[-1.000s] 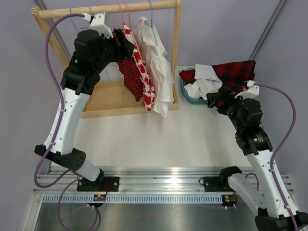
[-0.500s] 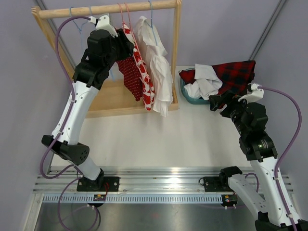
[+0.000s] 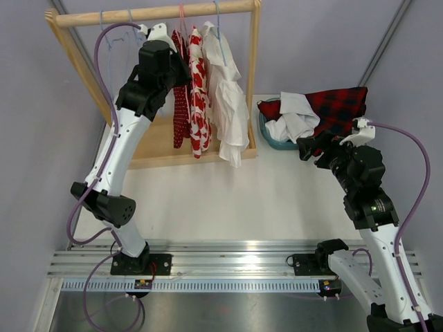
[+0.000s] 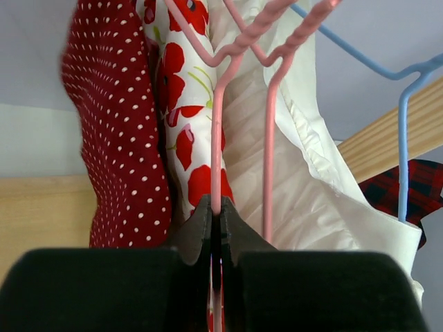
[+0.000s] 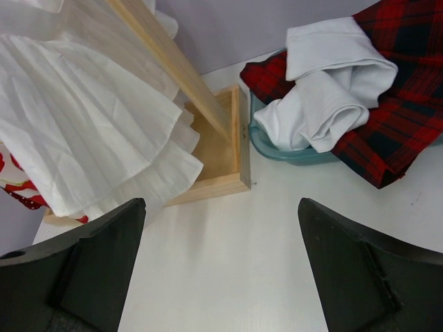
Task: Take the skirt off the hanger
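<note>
Three garments hang from the wooden rod (image 3: 152, 12): a dark red white-dotted one (image 3: 181, 111) (image 4: 118, 138), a white one with red poppies (image 3: 199, 104) (image 4: 181, 97), and a white pleated one (image 3: 228, 104) (image 4: 304, 180). My left gripper (image 3: 178, 59) (image 4: 216, 211) is high under the rod, shut on the wire of a pink hanger (image 4: 217, 138). A second pink wire (image 4: 268, 138) runs just to its right. The pleated garment hangs on a blue hanger (image 4: 408, 104). My right gripper (image 3: 308, 146) (image 5: 221, 277) is open and empty over the table, near the basket.
A teal basket (image 3: 266, 138) (image 5: 277, 149) at the back right holds a red plaid cloth (image 3: 342, 104) (image 5: 401, 104) and white cloth (image 3: 294, 121) (image 5: 325, 90). The rack's wooden base (image 3: 156, 142) (image 5: 221, 149) and right post (image 3: 254, 69) stand behind the table's bare middle.
My left arm has risen and moved right, close under the rod. The red garments, pulled out to the left before, now hang straight down. The right arm has barely shifted.
</note>
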Controlling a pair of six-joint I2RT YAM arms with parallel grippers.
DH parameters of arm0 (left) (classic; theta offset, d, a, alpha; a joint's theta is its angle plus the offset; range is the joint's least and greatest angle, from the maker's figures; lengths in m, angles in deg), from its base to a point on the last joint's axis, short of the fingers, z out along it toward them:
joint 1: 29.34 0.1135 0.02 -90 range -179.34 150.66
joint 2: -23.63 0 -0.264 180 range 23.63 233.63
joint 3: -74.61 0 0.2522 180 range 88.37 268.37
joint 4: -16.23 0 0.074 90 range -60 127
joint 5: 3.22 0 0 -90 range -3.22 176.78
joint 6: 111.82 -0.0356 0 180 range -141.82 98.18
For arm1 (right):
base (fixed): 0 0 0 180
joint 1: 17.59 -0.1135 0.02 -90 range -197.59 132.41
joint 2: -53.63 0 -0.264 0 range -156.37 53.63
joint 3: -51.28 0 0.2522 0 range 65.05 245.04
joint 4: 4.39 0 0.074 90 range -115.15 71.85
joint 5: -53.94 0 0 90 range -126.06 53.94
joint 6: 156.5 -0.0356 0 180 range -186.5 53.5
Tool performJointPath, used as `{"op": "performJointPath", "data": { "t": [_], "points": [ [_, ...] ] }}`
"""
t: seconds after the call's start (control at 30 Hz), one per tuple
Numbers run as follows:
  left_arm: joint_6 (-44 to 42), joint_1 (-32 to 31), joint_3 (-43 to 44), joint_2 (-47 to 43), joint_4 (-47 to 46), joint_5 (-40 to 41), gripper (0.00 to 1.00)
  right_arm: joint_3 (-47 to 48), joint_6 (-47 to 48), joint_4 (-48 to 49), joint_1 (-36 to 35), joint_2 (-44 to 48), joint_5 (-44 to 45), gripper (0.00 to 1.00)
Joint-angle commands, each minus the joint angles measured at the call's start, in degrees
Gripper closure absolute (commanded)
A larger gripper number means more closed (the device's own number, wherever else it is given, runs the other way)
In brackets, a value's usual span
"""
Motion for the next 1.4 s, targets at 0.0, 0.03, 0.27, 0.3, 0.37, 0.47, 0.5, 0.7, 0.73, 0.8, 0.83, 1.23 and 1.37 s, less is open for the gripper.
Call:
{"op": "performJointPath", "data": {
  "t": [0.0, 0.03, 0.27, 0.3, 0.37, 0.47, 0.5, 0.7, 0.73, 0.8, 0.83, 1.23, 1.37],
  "points": [
    [-1.9, -0.9, 7.7, -3.0, 0.35, 2.48, 1.0, 3.83, 1.95, 6.04, -0.1, -0.29, -13.54, 0.0],
    [-2.07, -0.99, 9.12, -3.35, 2.27, 2.66, 1.0, 4.88, 1.6, 7.46, -0.1, -0.81, -16.21, 0.01],
    [-3.04, -1.6, 15.2, -8.17, 5.89, 3.71, 1.0, 15.5, -0.17, 12.92, -4.91, -9.59, -26.44, 0.01],
    [-3.04, -1.6, 15.2, -8.71, 5.98, 3.71, 1.0, 17.36, 2.36, 11.18, -7.89, -11.08, -23.22, 0.01],
    [-3.22, -1.6, 15.11, -10.11, 6.33, 3.8, 1.0, 24.79, 8.85, 7.93, -19.09, -16.53, -17.5, 0.01],
    [-3.31, -1.6, 14.76, -11.08, 6.6, 3.37, 1.0, 34.56, 14.33, 2.91, -31.51, -24.62, -7.38, 0.01],
    [-3.22, -1.6, 14.76, -11.61, 6.69, 3.36, 1.0, 36.34, 14.78, 2.55, -33.39, -26.37, -5.02, 0.01],
    [-3.31, -1.6, 15.37, -12.41, 6.86, 2.57, 1.0, 45.93, 18.29, 4.04, -46.3, -37.98, 2.47, 0.01],
    [-3.13, -1.6, 15.55, -12.58, 7.04, 2.4, 1.0, 48.2, 18.56, 4.04, -47.2, -40.78, 3.0, 0.0],
    [-2.96, -1.6, 15.47, -12.93, 7.04, 1.69, 1.0, 50.06, 19.0, 3.95, -49.65, -44.47, 4.06, 0.0],
    [-2.87, -1.6, 15.2, -13.37, 6.95, 1.52, 1.0, 51.37, 19.0, 4.13, -50.36, -45.54, 4.5, 0.0],
    [-2.69, -1.6, 13.27, -15.83, 6.77, 0.02, 1.0, 48.84, 18.56, 16.08, -51.78, -56.79, 10.56, 0.16],
    [-2.78, -1.52, 12.83, -16.71, 6.95, 0.02, 1.0, 48.84, 18.21, 18.45, -51.69, -59.87, 12.41, 0.67]
  ]
}}
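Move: My left hand already pinches the near side of the pink hanger that holds the dotted red skirt. The skirt's middle is about 4 cm ahead, 3 cm left and 8 cm below that hand; the floral skirt hangs some 6 cm ahead, 2 cm right and 10 cm below it, and the wooden rod is roughly 9 cm ahead, level sideways, 16 cm above. From my empty right hand the dotted skirt's middle lies some 22 cm ahead and 37 cm left, nearly level. I keep my left pinch on the pink hanger and draw it up and back towards me, roughly 14 cm up and 12 cm back with a little leftward drift, tipping the fingers up, to clear the rod. My open right hand sweeps about 40 cm left, turning counter-clockwise, arcing up and then sinking to the dotted skirt's lower part, where its fingers begin to close and take hold of the cloth. ##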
